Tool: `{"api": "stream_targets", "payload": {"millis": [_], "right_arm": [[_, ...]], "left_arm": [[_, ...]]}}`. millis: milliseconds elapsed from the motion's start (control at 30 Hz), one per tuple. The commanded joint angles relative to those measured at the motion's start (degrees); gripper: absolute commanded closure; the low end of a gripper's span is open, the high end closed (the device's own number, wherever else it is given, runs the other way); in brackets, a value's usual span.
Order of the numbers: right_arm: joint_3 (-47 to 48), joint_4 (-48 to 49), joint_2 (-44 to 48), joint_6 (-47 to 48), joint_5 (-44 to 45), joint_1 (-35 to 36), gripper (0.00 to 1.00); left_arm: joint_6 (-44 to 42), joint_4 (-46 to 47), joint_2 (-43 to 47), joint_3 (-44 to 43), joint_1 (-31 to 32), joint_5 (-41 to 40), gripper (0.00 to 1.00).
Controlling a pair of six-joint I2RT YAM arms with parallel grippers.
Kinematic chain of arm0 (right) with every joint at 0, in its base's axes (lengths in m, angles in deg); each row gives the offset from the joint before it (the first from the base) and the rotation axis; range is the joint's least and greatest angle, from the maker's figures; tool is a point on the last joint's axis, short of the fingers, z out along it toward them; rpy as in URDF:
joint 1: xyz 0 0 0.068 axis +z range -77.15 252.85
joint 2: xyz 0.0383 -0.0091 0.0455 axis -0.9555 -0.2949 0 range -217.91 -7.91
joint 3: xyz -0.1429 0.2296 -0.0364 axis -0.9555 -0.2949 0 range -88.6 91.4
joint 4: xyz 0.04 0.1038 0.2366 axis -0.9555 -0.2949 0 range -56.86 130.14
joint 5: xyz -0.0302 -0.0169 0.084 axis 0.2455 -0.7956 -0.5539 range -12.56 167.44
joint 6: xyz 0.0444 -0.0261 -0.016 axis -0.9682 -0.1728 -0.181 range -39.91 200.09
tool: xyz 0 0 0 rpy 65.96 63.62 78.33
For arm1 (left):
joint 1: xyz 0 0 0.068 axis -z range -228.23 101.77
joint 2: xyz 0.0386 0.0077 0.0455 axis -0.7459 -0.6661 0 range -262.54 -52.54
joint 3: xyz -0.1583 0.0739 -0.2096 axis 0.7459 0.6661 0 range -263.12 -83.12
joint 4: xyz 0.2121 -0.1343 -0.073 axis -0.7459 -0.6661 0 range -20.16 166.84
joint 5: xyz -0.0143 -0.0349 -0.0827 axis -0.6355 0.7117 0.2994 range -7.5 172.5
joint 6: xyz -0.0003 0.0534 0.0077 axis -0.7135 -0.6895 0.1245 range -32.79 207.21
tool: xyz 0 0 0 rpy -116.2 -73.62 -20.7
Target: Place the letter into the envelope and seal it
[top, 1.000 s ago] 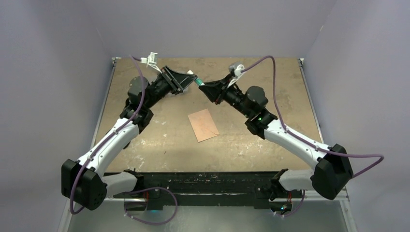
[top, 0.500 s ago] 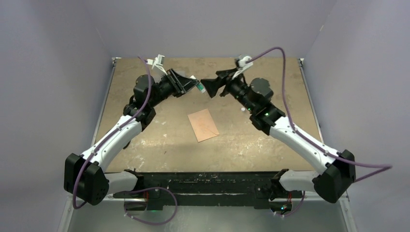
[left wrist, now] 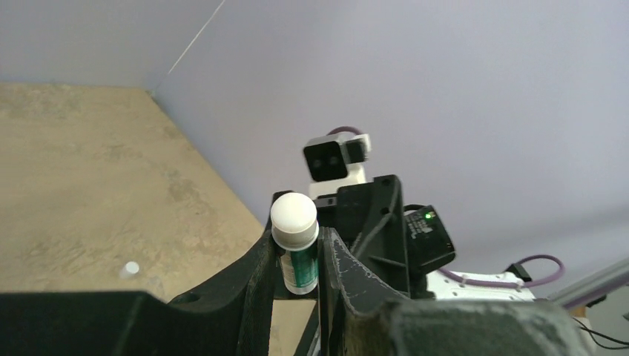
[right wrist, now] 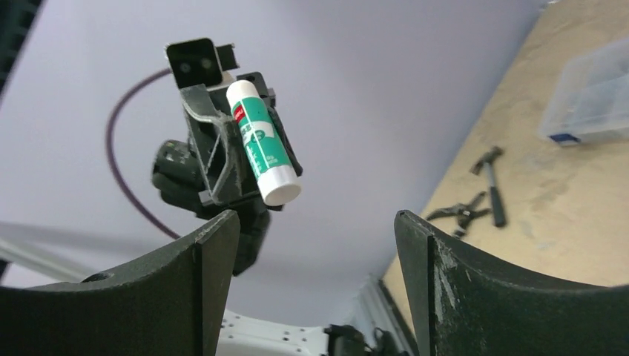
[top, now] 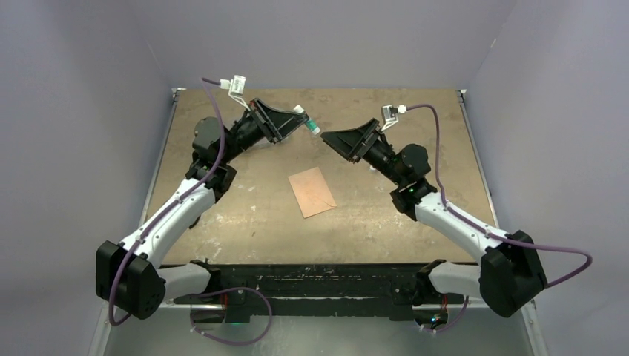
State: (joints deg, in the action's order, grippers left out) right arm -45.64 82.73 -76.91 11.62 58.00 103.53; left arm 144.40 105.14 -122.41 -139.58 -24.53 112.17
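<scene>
The salmon-pink envelope [top: 311,191] lies flat on the middle of the table, its flap down. The letter is hidden. My left gripper [top: 303,119] [left wrist: 297,256] is raised over the far middle of the table, shut on a green and white glue stick [top: 311,124] [left wrist: 299,259]. The stick's white end [right wrist: 282,191] points toward my right gripper [top: 331,138] [right wrist: 317,222]. That gripper hangs a short way right of the stick, open and with nothing between its fingers.
A small white round piece [left wrist: 131,268] lies on the tan table [top: 245,215] in the left wrist view. The right wrist view shows hand tools [right wrist: 482,196] and a clear plastic box [right wrist: 590,104] on a tan surface. Grey walls enclose the table.
My right gripper, shut at the glue stick's tip a second ago, has opened and drawn back to the right. The left gripper keeps hold of the stick and has shifted slightly.
</scene>
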Motion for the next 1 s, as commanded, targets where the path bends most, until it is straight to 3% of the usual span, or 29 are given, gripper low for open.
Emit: {"api": "stream_targets", "payload": {"millis": [0,200,633,867,967], "right_arm": [[0.5,18.2,-1.4,-11.0,-6.3,0.1,0.24],[0.6,27.1,-4.1,-15.1,-8.5,0.2,0.42],[6.2,24.0,-7.8,-12.4,-11.2,0.3,0.46],[8.1,21.4,-8.2,-8.3,-12.5,0.6,0.85],[9.9,14.4,-7.2,-1.0,-12.0,1.1,0.97]], "left_arm": [[5.7,12.0,2.5,0.7,0.1,2.9,1.00],[11.8,18.2,1.4,2.5,0.1,3.6,1.00],[13.1,19.1,1.7,4.2,0.2,3.3,1.00],[11.6,16.5,2.0,4.0,0.2,1.4,1.00],[11.0,13.6,2.6,4.0,0.2,-1.0,1.00]]}}
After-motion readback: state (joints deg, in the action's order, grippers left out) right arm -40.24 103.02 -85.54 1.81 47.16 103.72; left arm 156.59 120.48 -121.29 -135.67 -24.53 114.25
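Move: My right hand, open, goes for the glue stick that my left hand already holds. The stick's middle is about 3 cm to its left, 2 cm ahead and 3 cm above. From the left hand point, it is about 1 cm back, 1 cm right and 1 cm lower. The envelope lies some 33 cm below my right hand, 2 cm ahead and 3 cm left; the small white cap is on the table too, about 13 cm ahead and 17 cm right. Both my hands first rise together and draw back, the left some 4 cm up with its grip kept and its left side dipping about 10 degrees. My right climbs about 5 cm, turning some 15 degrees counter-clockwise with its left side rising, then eases about 2 cm left onto the stick's lower end while its half-narrowed fingers close and pinch that end. ##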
